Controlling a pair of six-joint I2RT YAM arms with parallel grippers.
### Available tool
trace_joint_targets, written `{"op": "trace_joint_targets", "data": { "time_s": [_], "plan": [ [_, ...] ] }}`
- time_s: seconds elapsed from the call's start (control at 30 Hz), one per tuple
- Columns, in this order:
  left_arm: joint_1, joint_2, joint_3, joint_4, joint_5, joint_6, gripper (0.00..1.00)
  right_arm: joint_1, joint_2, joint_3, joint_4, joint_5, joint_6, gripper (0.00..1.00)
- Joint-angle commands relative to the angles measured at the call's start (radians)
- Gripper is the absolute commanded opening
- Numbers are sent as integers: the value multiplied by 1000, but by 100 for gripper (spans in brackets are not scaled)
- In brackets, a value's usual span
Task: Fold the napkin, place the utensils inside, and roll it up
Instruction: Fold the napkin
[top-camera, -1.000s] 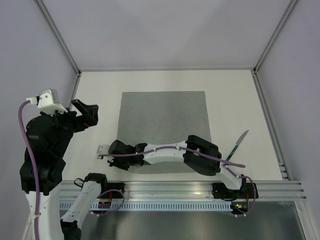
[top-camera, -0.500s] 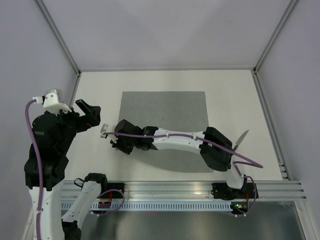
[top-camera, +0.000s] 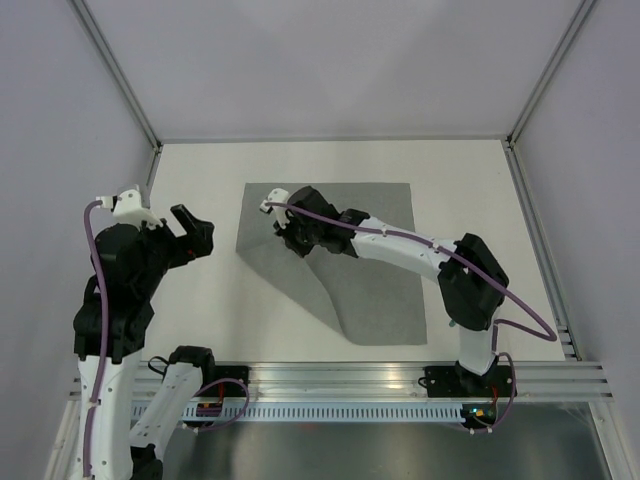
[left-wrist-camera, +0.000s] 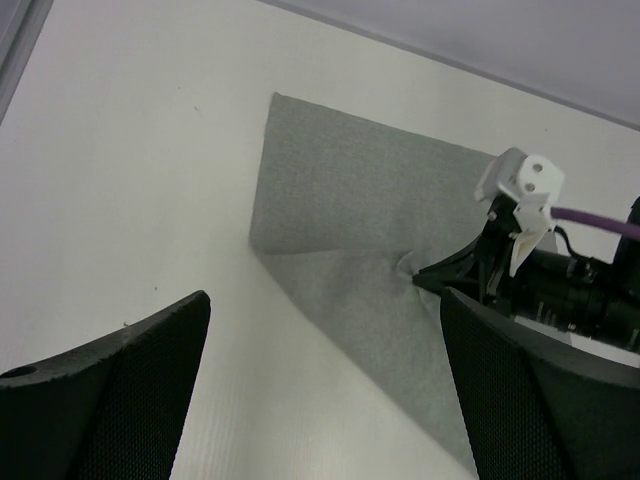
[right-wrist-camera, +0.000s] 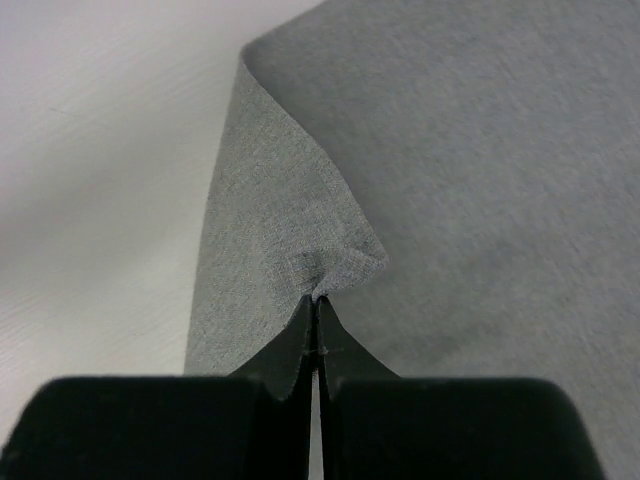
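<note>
The grey napkin (top-camera: 375, 225) lies in the middle of the white table. Its near-left corner is lifted and drawn over the cloth, leaving a diagonal fold line (top-camera: 300, 290). My right gripper (top-camera: 287, 238) is shut on that corner. In the right wrist view the jaws (right-wrist-camera: 317, 298) meet on a puckered tip of the napkin (right-wrist-camera: 330, 262). The left wrist view shows the same pinch on the napkin (left-wrist-camera: 340, 200). My left gripper (top-camera: 195, 235) hangs open left of the napkin, with nothing between its fingers (left-wrist-camera: 150, 385). The utensils are hidden.
The right arm's elbow (top-camera: 470, 285) hangs over the table's right side beside the napkin. A metal rail (top-camera: 350, 378) runs along the near edge. Frame posts (top-camera: 150, 150) and white walls close in the table on three sides.
My right gripper has carried the napkin's near-left corner away from the near edge, toward the far side, folding it over the cloth. The right elbow swung right. The left arm shifted slightly.
</note>
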Motion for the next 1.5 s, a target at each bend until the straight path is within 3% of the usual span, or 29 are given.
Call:
{"op": "trace_joint_targets", "data": {
  "time_s": [0.0, 0.6, 1.47],
  "plan": [
    [4, -21, -56, 64, 34, 40, 100, -52, -69, -26, 3, 34, -28, 0],
    [4, -196, -280, 115, 96, 30, 100, -227, -71, -81, 74, 83, -117, 1],
    [4, -297, -343, 161, 77, 17, 100, -393, -42, -23, 88, 106, -137, 0]
  ]
}}
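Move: The napkin's near-left corner is already up in my closed right fingers. The far-right corner it is being taken to lies flat, about 25 cm ahead of my right hand, 31 cm to its right and 11 below. At that same level, the far-left corner is about 25 cm ahead and 13 left, and the near-right corner 18 cm back and 31 right. From my left hand, the far-right corner is roughly 33 cm ahead, 48 right and 31 below. Keeping the corner pinched, I carry it with my right hand over the napkin to the right and forward, diagonally towards the far-right corner, about 20 cm in all at nearly constant height, quickest at the start. That wrist swings some 20 degrees clockwise. My left hand, empty and open, sinks about 6 cm and draws slightly back, clear of the cloth. ##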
